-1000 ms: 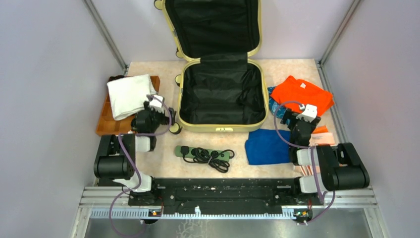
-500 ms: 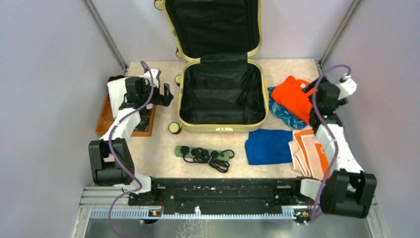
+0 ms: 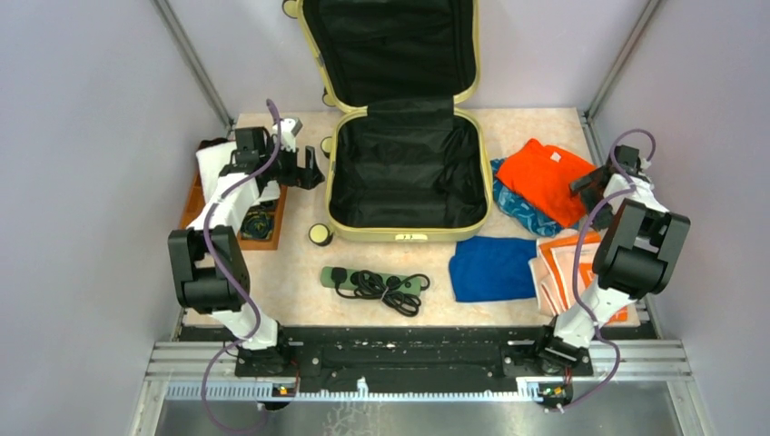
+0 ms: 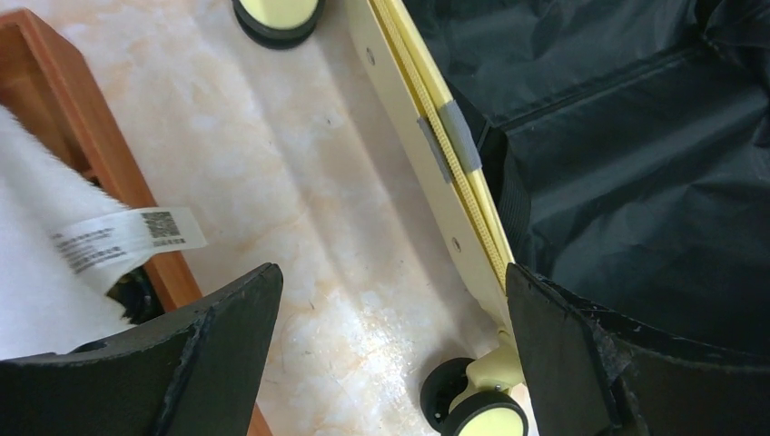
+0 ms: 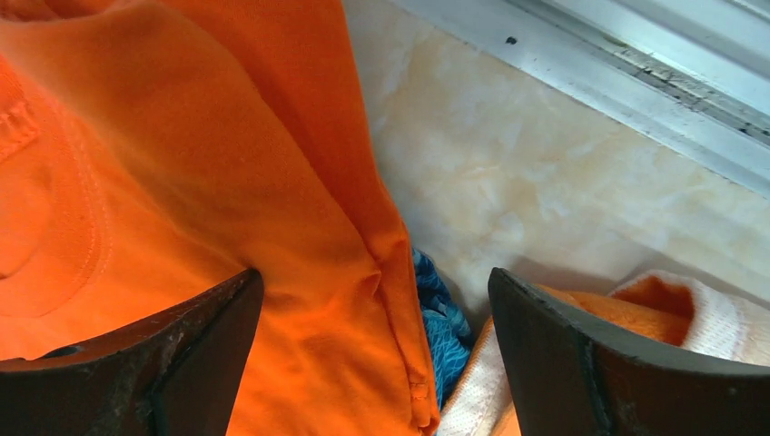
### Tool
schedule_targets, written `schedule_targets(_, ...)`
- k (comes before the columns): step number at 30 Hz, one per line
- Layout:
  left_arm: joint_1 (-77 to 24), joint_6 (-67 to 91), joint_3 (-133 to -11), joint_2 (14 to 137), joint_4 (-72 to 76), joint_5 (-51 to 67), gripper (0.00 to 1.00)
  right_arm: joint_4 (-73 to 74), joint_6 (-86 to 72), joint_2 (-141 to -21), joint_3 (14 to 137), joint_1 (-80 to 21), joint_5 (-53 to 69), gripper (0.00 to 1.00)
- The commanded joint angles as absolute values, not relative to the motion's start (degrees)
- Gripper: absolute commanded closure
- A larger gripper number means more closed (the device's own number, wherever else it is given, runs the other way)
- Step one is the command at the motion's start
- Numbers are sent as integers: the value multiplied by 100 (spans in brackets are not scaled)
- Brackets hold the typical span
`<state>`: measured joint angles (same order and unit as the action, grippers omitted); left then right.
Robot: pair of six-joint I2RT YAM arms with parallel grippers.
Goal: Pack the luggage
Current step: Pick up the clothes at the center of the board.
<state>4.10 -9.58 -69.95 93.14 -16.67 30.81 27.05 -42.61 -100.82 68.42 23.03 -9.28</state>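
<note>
The luggage (image 3: pixel 409 173) lies open in the middle of the table, pale yellow with black lining, its lid (image 3: pixel 390 45) propped upright at the back. My left gripper (image 3: pixel 306 169) hangs open just left of it; in the left wrist view the left gripper (image 4: pixel 392 277) shows bare table between its fingers, the luggage rim (image 4: pixel 436 154) and a wheel (image 4: pixel 472 409) to the right. My right gripper (image 3: pixel 588 184) is open at the right edge of the orange shirt (image 3: pixel 545 173). In the right wrist view the right gripper (image 5: pixel 374 277) straddles the shirt's hem (image 5: pixel 182 163), holding nothing.
A white towel (image 3: pixel 218 168) lies on a wooden tray (image 3: pixel 195 213) at the left. A green power strip (image 3: pixel 372 282) with coiled cable sits in front of the luggage. A folded blue cloth (image 3: pixel 490 268), a blue patterned cloth (image 3: pixel 518 204) and an orange-white cloth (image 3: pixel 567 272) lie at the right.
Both arms have shifted a little: the left to the gap between towel and luggage, the right out to the right side of the orange shirt. Both grippers stay open.
</note>
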Motion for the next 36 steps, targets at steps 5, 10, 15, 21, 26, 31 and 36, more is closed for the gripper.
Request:
schedule_targets(5,427,-1145,-7250,9757,-1976,3284,2,2373,-4194,-10299,6856,2288,-432,13)
schedule_targets(10,422,-1204,-7172,9753,-2002,3325,2,2178,-4160,-10197,6651,2294,-338,25)
schedule_targets(15,416,-1213,-7051,9696,-1958,3407,2,2050,-4004,-10004,6546,2283,-331,41)
schedule_targets(21,413,-1239,-6988,9655,-1957,3528,2,2033,-3956,-9765,6500,2283,-338,56)
schedule_targets(26,418,-1272,-6955,9637,-1976,3557,2,1996,-3926,-9553,6433,2260,-360,64)
schedule_targets(31,414,-1314,-6934,9601,-1998,3514,2,2028,-3911,-9536,6405,2247,-351,67)
schedule_targets(36,413,-1382,-6935,9525,-2041,3425,2,1925,-3946,-9593,6263,2244,-207,68)
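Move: The right hand, open, hangs over the right-hand edge of the orange clothes, whose middle lies about 9 cm to its left and 3 cm farther out, some 4 cm below. The blue patterned cloth underneath is centred some 12 cm to the left and level with the hand. The orange-white towel lies about 17 cm back and 2 cm left, and the plain blue cloth 15 cm back and 20 cm left. From the left hand, the orange clothes are roughly 50 cm right, level, and 14 cm below. The right hand's fingers close from wide open to about a third, pinching a fold at the right-hand edge of the orange clothes. It sinks 2 cm while easing left and slightly forward over them, then rises about as much as the fingers finish gathering. The left hand, empty and open, drops about 4 cm between the wooden box and the suitcase, tipping down slightly. ##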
